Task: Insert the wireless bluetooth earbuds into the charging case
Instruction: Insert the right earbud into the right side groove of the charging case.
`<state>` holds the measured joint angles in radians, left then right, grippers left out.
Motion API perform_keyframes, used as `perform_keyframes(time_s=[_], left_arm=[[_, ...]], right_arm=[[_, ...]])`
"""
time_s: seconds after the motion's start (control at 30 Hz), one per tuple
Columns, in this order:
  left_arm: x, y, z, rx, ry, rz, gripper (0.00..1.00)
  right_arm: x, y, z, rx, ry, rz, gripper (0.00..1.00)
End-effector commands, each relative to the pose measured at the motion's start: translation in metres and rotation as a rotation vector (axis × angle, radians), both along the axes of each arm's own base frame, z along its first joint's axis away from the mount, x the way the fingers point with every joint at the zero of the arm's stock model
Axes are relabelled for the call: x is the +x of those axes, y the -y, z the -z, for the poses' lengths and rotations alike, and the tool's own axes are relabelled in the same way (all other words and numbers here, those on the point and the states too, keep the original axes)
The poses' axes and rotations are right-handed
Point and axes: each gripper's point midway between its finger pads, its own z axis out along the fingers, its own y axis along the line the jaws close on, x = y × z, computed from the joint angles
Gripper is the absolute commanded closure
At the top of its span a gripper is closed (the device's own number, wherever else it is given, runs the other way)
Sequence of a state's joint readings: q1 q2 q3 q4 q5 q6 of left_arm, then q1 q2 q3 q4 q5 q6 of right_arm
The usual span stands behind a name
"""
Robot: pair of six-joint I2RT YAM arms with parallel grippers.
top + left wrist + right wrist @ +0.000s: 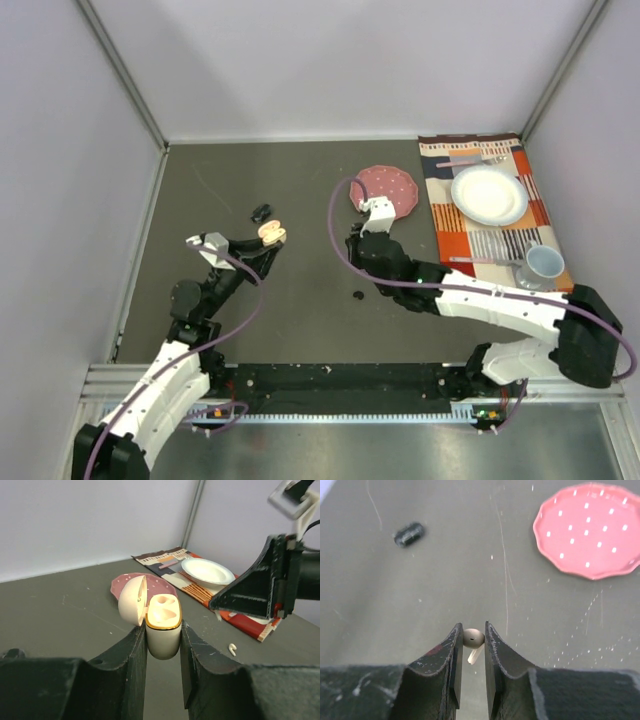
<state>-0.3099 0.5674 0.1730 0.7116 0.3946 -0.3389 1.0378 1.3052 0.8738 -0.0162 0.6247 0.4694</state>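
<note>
My left gripper (164, 632) is shut on the cream charging case (163, 639), holding it upright above the table with its lid (132, 600) swung open. In the top view the case (272, 233) sits at the left gripper's (262, 240) tip, left of centre. My right gripper (473, 630) is shut on a white earbud (473, 637), stem pointing down, above the table. That right gripper (355, 234) hangs near the pink disc. Another white earbud (232, 649) lies on the table. A small black cylinder lies farther back, and a small black piece (359, 295) lies below the right arm.
The pink dotted disc (386, 188) lies at centre back. A striped placemat (452, 225) on the right carries a white plate (489, 194), a cup (543, 264) and cutlery. Grey walls close the table on three sides.
</note>
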Motion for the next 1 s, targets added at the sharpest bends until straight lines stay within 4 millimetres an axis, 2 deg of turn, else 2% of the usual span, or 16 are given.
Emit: perform_keyframes(time_s=[0.0, 0.2, 0.43, 0.63, 0.97], left_arm=[[-0.011, 0.011, -0.043, -0.030, 0.105, 0.091, 1.00], [-0.015, 0.028, -0.044, 0.017, 0.093, 0.208, 1.00], [-0.020, 0.037, -0.047, 0.021, 0.098, 0.275, 1.00], [-0.026, 0.046, -0.047, 0.034, 0.096, 0.338, 1.00], [-0.036, 0.060, -0.043, 0.083, 0.102, 0.412, 1.00]], right_arm=[[0.000, 0.006, -0.077, 0.115, 0.243, 0.034, 0.92], [-0.009, 0.017, -0.118, 0.169, 0.359, 0.026, 0.92], [-0.026, 0.015, -0.154, 0.212, 0.483, -0.037, 0.92], [-0.041, 0.002, -0.169, 0.205, 0.573, -0.103, 0.92], [-0.060, -0.034, -0.184, 0.232, 0.587, -0.268, 0.92]])
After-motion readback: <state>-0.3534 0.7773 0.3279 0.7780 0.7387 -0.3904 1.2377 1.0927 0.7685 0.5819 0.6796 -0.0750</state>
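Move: The open charging case, held in the left gripper, is about 15 cm left of the right gripper, 2 cm back and 6 cm above it. On the table some 17 cm below the right gripper, a black eartip lies 3 cm back and 2 cm right; the pink plate is 20 cm ahead, 7 cm right; the black cylinder 16 cm ahead, 19 cm left. From the left gripper, the held earbud is 15 cm right, 3 cm ahead, 6 cm lower. Lift the right gripper about 15 cm with the earbud kept pinched, easing it back some 5 cm and tipping the fingers up about 30 degrees until they point slightly above level. Meanwhile carry the case in the left gripper some 5 cm right towards the earbud, a little back and up, turning it clockwise; keep both grips as they are. ##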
